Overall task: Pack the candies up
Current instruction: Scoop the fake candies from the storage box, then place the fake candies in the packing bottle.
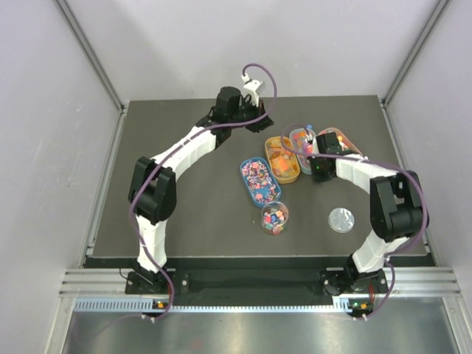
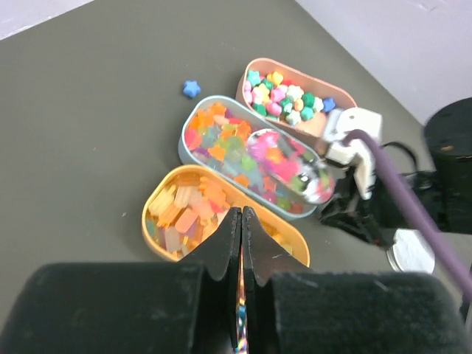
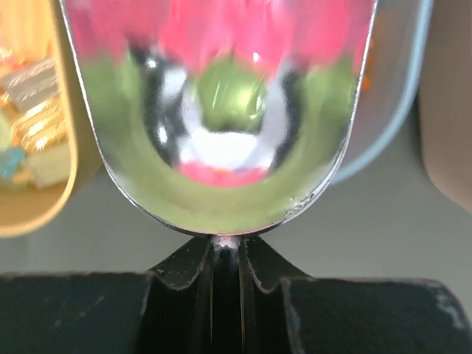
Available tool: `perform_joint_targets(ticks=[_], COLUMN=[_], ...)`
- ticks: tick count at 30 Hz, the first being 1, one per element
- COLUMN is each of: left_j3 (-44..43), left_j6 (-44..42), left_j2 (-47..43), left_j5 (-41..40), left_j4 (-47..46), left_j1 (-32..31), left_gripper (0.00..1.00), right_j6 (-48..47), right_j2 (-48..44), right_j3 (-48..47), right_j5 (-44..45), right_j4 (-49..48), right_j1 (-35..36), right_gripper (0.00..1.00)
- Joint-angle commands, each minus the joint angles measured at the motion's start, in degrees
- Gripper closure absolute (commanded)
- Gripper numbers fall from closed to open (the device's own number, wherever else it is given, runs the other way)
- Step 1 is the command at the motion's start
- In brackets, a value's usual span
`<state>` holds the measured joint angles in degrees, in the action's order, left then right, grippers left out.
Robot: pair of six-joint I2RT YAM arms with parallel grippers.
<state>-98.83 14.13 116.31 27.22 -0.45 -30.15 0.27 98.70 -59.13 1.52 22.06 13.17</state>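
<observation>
The candies fill several oval trays: orange pieces in an orange tray [image 2: 156, 202], mixed gummies in a blue-grey tray [image 2: 193, 114], star shapes [image 2: 284, 96] in a pink tray [image 2: 259, 65]. Sprinkle-like candies [image 1: 259, 181] lie in a blue tray. A clear cup [image 1: 275, 218] holds more. My right gripper [image 3: 226, 247] is shut on the handle of a metal scoop [image 3: 221, 192], whose bowl sits in the blue-grey tray's gummies [image 2: 291, 166]. My left gripper [image 2: 241, 215] is shut with nothing in it, hovering beyond the orange tray's far end.
A clear round lid [image 1: 341, 219] lies on the dark table near the right arm. One loose blue star candy [image 2: 192, 88] lies on the table beside the trays. White walls enclose the table on three sides.
</observation>
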Motion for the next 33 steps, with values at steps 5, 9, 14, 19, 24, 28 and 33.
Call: perform_joint_targets(ticks=[5,9,14,19,24,28,33], left_j3=[-0.23,1.96,4.51,8.64,15.06,20.77,24.99], left_j6=[-6.30,-8.76,-11.05,-12.46,-13.17,-13.34,-12.90], left_j2=[-9.96,-12.33,-15.41,-19.62,-23.49,-25.78,-27.36], left_j5=[-3.58,-4.28,-4.98,-6.57,-8.58,-9.91,-10.44], left_j4=[7.30,10.38,11.87,11.26,10.65,8.62,7.22], left_j1=[1.14,3.34,6.42,7.83,8.88,9.58,10.11], left_gripper=[0.97,0.97,0.97,0.97,0.97,0.97,0.97], right_j6=[-12.12,-25.11,-35.76,-48.16,-57.38,-61.00,-58.99], right_j2=[-18.77,-25.73,-30.39,-35.31,-38.66,-42.26,-43.41], right_j3=[-0.01,-0.46,1.47,4.46,3.94,3.41,2.80], right_j5=[-1.15,-8.10,-12.15,-9.79,-7.50,-5.13,-2.49], right_j4=[3.65,14.21,25.64,33.37,39.27,43.14,48.06], right_j1=[0.80,0.81,0.89,1.86,3.79,8.26,15.21], right_gripper=[1.00,1.00,1.00,1.00,1.00,1.00,1.00])
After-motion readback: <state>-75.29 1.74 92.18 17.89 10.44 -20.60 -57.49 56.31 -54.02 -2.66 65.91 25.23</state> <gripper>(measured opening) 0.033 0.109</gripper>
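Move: The clear round storage box stands about 16 cm to the left of the right hand and 13 cm back from it, its middle a few centimetres lower. The light-blue candy box lies some 13 cm ahead and 4 cm left of the right hand; the yellow box is 12 cm ahead and 13 cm left, the blue lollipop box 22 cm left and 3 cm ahead, all roughly 5 cm lower. From the left hand, the storage box is about 22 cm back, 8 cm right and 23 cm down. Keeping its grip on the scoop handle, the right hand lifts the loaded scoop about 12 cm up from the light-blue box, then carries it back some 17 cm while swinging counter-clockwise about 65 degrees, bringing the bowl round from pointing forward to pointing left at the storage box. The empty left hand, fingers still shut, clears off to the left by some 15 cm and slightly back, rising at first and then sinking again. ##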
